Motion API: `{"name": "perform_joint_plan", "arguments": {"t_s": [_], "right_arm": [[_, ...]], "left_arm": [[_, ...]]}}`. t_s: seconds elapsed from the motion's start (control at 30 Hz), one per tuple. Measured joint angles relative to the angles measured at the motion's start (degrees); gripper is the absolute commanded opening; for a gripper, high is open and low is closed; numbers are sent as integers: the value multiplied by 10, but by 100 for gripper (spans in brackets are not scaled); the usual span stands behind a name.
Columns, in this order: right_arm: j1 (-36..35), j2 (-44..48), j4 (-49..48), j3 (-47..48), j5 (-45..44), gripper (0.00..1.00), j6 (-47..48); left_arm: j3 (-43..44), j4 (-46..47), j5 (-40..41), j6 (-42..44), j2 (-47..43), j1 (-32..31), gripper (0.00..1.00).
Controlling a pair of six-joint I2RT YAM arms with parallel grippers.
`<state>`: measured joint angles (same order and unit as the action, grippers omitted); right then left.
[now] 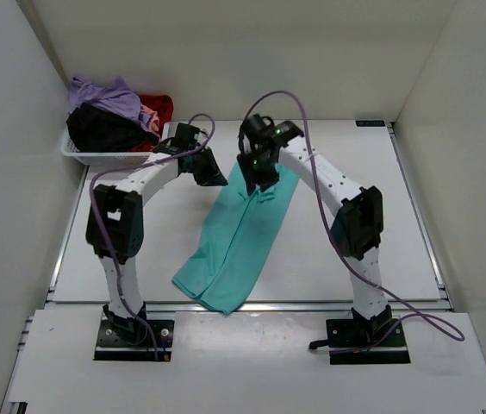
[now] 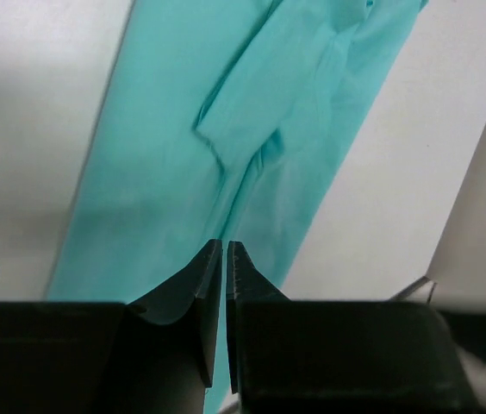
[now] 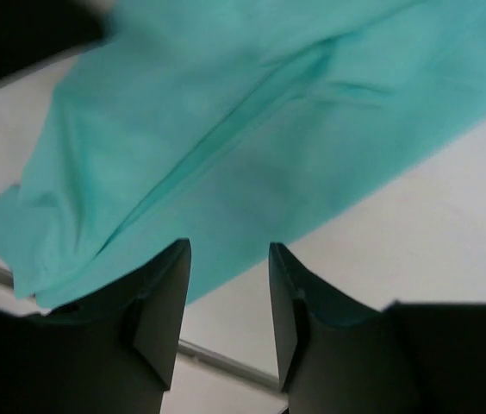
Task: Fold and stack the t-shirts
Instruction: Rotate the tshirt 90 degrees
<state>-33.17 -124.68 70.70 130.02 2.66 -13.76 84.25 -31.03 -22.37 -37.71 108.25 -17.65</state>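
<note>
The teal t-shirt (image 1: 239,241) lies on the white table, folded lengthwise into a long strip that runs from the far middle to the near edge. It also shows in the left wrist view (image 2: 226,129) and the right wrist view (image 3: 226,112). My left gripper (image 1: 211,172) hovers beside the strip's far left end; its jaws are shut and empty (image 2: 227,246). My right gripper (image 1: 263,183) is over the strip's far end, open and empty (image 3: 227,250). A purple t-shirt (image 1: 105,93), a black one (image 1: 101,129), a red one (image 1: 158,108) and a pink one (image 1: 148,116) are heaped in the basket.
The white slotted basket (image 1: 96,157) stands at the far left corner of the table. White walls close in the left, right and back. The teal strip's near end reaches the table's front edge (image 1: 312,304).
</note>
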Motion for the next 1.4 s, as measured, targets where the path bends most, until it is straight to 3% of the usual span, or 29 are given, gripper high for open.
{"name": "perform_joint_plan", "arguments": {"t_s": [0.1, 0.23, 0.37, 0.47, 0.57, 0.7, 0.97, 1.13, 1.3, 1.4], "right_arm": [[-44, 103, -85, -221, 34, 39, -9], [-41, 250, -207, -503, 136, 40, -37], [-45, 293, -335, -618, 205, 40, -57], [-76, 271, -409, -638, 240, 37, -64], [-113, 235, -475, -652, 256, 36, -73], [-123, 232, -519, -719, 265, 37, -88], [-49, 233, -497, -726, 254, 36, -79], [-8, 218, -471, -699, 236, 36, -52], [21, 197, -449, -663, 236, 40, -17], [23, 185, -440, -639, 226, 49, 7]], "left_arm": [[61, 2, 3, 18, 73, -15, 17], [92, 3, 8, 40, 126, -27, 18], [106, 6, 16, 59, 157, -28, 13], [173, -17, 34, 74, 207, -31, 13], [297, -55, 57, 88, 290, -39, 13], [387, -83, 59, 82, 356, -48, 13], [505, -150, 78, 61, 415, -46, 14], [523, -157, 86, 42, 425, -26, 14], [561, -155, 92, 17, 449, 11, 15], [609, -145, 80, 6, 480, 27, 24]]}}
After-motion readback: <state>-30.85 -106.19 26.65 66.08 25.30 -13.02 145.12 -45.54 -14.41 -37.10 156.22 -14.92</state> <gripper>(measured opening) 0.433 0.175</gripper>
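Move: The turquoise t-shirt lies slantwise on the table, its near end pointing off to the left. From my left hand its far part is about 6 cm ahead, 8 cm right and 11 cm below; the laundry basket stands some 20 cm ahead and 25 cm left of that hand. My right hand is over the far part, which lies roughly 6 cm ahead and 15 cm down, while the near half is about 19 cm back, 7 cm left and equally low. I bring my right hand back some 20 cm and down 14 onto the near half, tilting it about 30 degrees, then drag the cloth forward about 9 cm and to the right. My left hand sinks forward and right onto the far part, then slides on forward and left, pressing flat with nearly shut fingers; the right fingers stay part open. ##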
